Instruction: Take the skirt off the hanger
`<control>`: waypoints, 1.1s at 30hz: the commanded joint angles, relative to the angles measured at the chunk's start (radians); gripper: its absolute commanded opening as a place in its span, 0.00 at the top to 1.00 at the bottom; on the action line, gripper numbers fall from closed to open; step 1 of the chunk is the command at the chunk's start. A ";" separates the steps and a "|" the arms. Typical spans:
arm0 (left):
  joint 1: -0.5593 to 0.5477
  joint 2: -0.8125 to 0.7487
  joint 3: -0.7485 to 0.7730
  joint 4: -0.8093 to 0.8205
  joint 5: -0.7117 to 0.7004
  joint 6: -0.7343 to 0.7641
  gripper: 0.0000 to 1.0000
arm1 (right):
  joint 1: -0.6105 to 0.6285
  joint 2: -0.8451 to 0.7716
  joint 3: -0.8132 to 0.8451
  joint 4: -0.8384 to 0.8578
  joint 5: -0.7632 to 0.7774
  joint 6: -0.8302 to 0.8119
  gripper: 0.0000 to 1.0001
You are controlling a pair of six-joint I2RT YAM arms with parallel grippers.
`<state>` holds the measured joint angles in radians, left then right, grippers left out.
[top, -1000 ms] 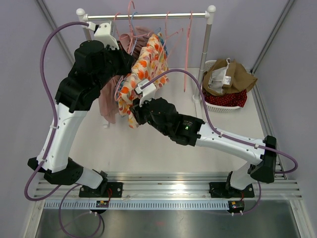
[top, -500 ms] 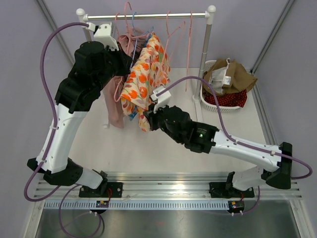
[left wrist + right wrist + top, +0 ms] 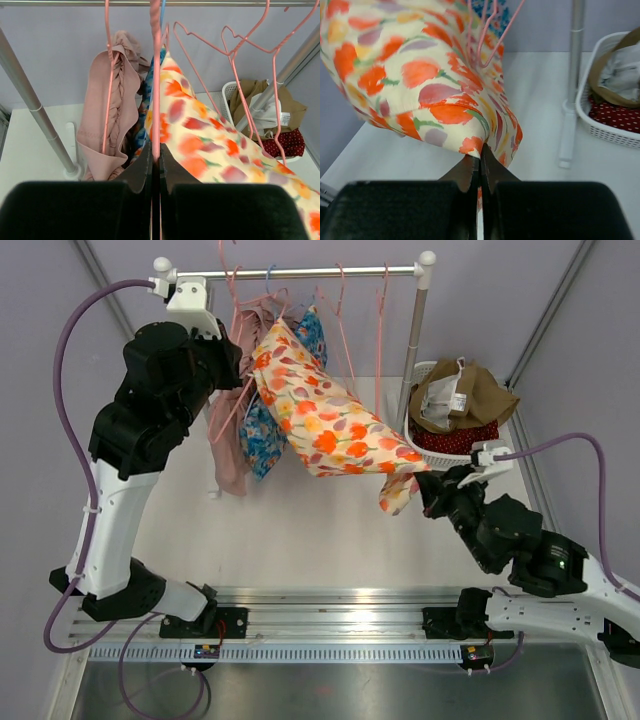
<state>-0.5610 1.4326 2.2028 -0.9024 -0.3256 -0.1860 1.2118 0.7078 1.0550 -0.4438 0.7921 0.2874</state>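
Observation:
The skirt [image 3: 335, 430], cream with orange and purple flowers, stretches slantwise from the rail down to the right. Its top still sits on a pink wire hanger [image 3: 156, 75] that is held up off the rail. My left gripper [image 3: 155, 152] is shut on that hanger's wire, just left of the skirt [image 3: 215, 145]. My right gripper [image 3: 422, 488] is shut on the skirt's lower hem, holding it taut out over the table. In the right wrist view the cloth [image 3: 415, 75] bunches right at the closed fingertips [image 3: 481, 152].
A clothes rail [image 3: 300, 272] on silver posts [image 3: 414, 340] carries several bare pink hangers [image 3: 381, 320], a dusty-pink garment [image 3: 228, 445] and a blue floral one [image 3: 262, 430]. A white basket [image 3: 432, 453] of brown and red clothes stands at the right.
My right gripper closed on the skirt's hem and pulled it far to the right, stretching it out. The left arm shifted slightly up and left with the hanger.

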 commanded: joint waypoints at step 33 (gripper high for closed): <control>-0.007 -0.241 -0.399 0.174 0.138 -0.023 1.00 | -0.819 0.574 0.831 0.151 -0.097 -0.625 1.00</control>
<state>-0.5629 1.2285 1.8153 -0.8131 -0.2089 -0.2089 0.4603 1.2053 1.7123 -0.2760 0.8398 -0.3954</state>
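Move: Off to the right hand's front right is the white basket with the red and brown skirts in it, about 33 cm ahead, 15 cm right and 32 cm below; the rack's right post stands some 30 cm ahead and 4 cm right of that hand. From the left hand, holding a pink hanger, the basket is roughly 20 cm ahead, 45 cm right and 45 cm below, and the blue skirt about 12 cm ahead, 4 cm right, 8 cm lower. Swinging away from the held hanger with the orange-flowered skirt still pinched, the right hand goes right first, then climbs, then sweeps forward and right as it rises, in all some 17 cm right, 17 cm up and nearly 14 cm forward, turning clockwise about 45 degrees and getting nearer the basket only horizontally. The left hand keeps its pinch on the pink hanger, easing back a little and sinking about 6 cm. ##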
